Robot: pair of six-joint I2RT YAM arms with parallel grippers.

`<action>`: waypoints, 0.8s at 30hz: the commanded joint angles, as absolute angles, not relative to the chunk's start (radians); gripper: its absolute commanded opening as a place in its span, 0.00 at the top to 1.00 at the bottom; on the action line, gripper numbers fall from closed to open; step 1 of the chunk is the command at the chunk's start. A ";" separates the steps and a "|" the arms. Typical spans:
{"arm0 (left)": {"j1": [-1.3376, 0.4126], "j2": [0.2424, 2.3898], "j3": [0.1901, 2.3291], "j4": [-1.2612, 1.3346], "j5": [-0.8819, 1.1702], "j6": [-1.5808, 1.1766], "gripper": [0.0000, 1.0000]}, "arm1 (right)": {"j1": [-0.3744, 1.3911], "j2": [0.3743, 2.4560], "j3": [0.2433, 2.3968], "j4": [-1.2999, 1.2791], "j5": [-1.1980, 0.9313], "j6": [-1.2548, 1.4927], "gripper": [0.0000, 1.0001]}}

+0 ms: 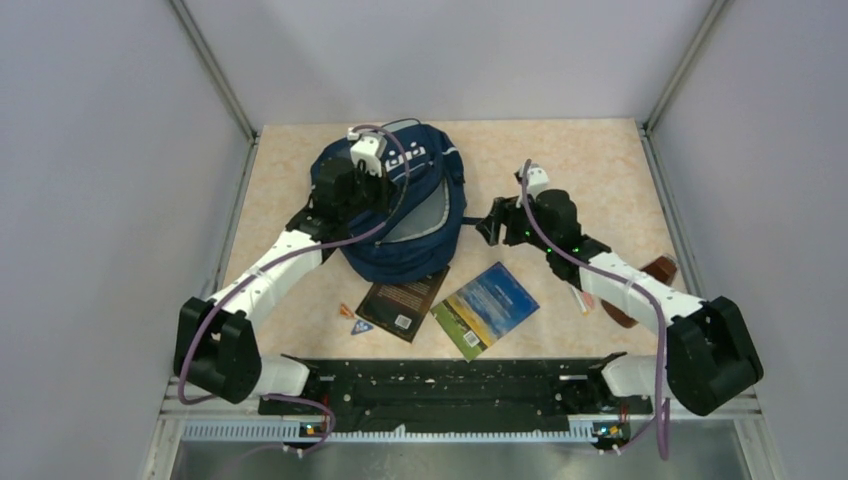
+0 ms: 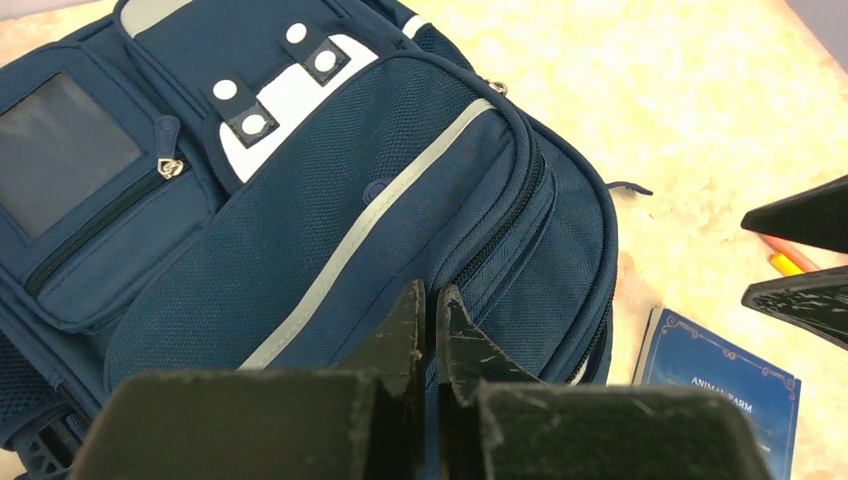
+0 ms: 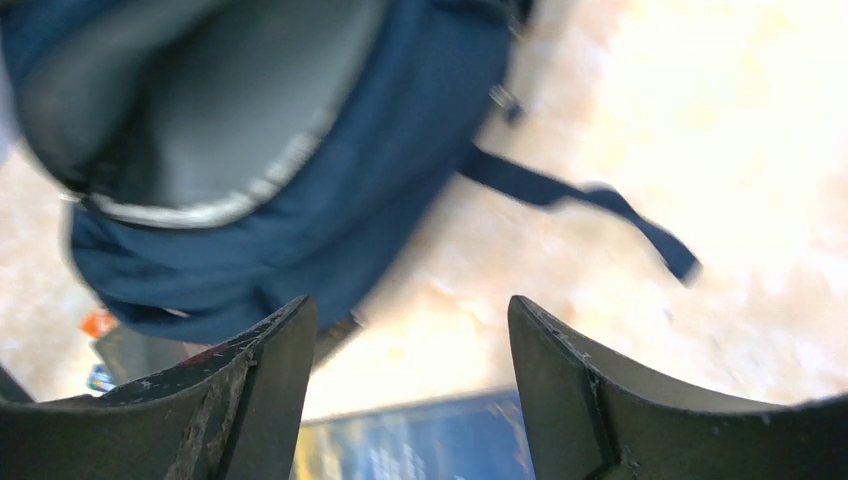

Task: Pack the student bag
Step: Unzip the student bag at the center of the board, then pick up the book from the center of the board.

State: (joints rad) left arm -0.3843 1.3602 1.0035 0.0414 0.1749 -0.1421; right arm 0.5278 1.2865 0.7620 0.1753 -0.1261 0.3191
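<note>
The student bag (image 1: 400,255) is a large navy backpack lying at the table's middle left, its main mouth gaping and showing grey lining (image 3: 200,110). My left gripper (image 1: 383,198) sits on top of the bag. In the left wrist view it (image 2: 432,295) is shut, its tips pinching fabric by a zipper seam on the bag (image 2: 350,180). My right gripper (image 1: 490,222) hovers just right of the bag and stands open with nothing between its fingers (image 3: 412,305). Its two fingers also show apart at the right edge of the left wrist view (image 2: 795,255).
A dark book (image 1: 405,300) lies partly under the bag's near edge, and a blue-green book (image 1: 487,308) lies beside it. Small orange and blue bits (image 1: 352,318) are left of them. Pens (image 1: 581,298) and a brown case (image 1: 660,270) lie under my right arm. A loose strap (image 3: 590,200) trails from the bag.
</note>
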 commanded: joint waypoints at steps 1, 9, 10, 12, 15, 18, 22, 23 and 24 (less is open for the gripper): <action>-0.362 1.289 1.091 0.128 0.166 -0.194 1.00 | 0.401 1.259 0.705 0.017 -0.173 0.341 0.30; -0.357 1.294 1.062 0.097 0.136 -0.186 1.00 | 0.226 1.337 0.563 0.014 -0.379 0.342 0.27; -0.357 1.294 1.053 0.095 0.131 -0.186 1.00 | 0.226 1.359 0.560 0.012 -0.402 0.339 0.28; -0.357 1.292 1.034 0.094 0.125 -0.190 1.00 | 0.226 1.386 0.545 0.028 -0.449 0.346 0.29; -0.357 1.288 1.002 0.106 0.156 -0.182 1.00 | 0.227 1.398 0.509 0.093 -0.534 0.365 0.29; -0.358 1.278 0.977 0.102 0.200 -0.169 0.88 | 0.232 1.422 0.510 0.118 -0.601 0.361 0.30; -0.392 1.227 0.939 0.075 0.158 -0.143 0.49 | 0.244 1.449 0.534 0.120 -0.644 0.338 0.31; -0.414 1.209 0.928 0.062 0.132 -0.131 0.45 | 0.245 1.454 0.539 0.121 -0.656 0.335 0.32; -0.442 1.193 0.919 0.048 0.101 -0.118 0.44 | 0.247 1.458 0.546 0.119 -0.659 0.330 0.32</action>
State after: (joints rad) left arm -0.3828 1.2900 0.9405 0.0223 0.1738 -0.1532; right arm 0.2325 1.4296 0.5198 0.1078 -0.5823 0.3508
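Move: The left hand, shut on the student bag's raised front panel, has the bag's middle about 4 cm ahead, 1 cm to its left and 14 cm below; the dark brown book lies some 18 cm back, 3 cm to its right and 21 cm down. For the open right hand, the Animal Farm book lies about 15 cm back, neither left nor right, 16 cm below. From that hand the bag's middle is about 10 cm ahead, 22 cm left and 10 cm below, the brown book 13 cm back and 18 cm left at table level. The right hand swings away from the bag, right and down with its fingers still wide, tipping about 30 degrees downward, then draws back and a few centimetres left again to hover low over the Animal Farm book's blue end, some 14 cm lower than it began. The left hand holds the bag's front panel up almost in place, then opens its fingers about halfway, lets the panel go and eases back some 2 cm. ##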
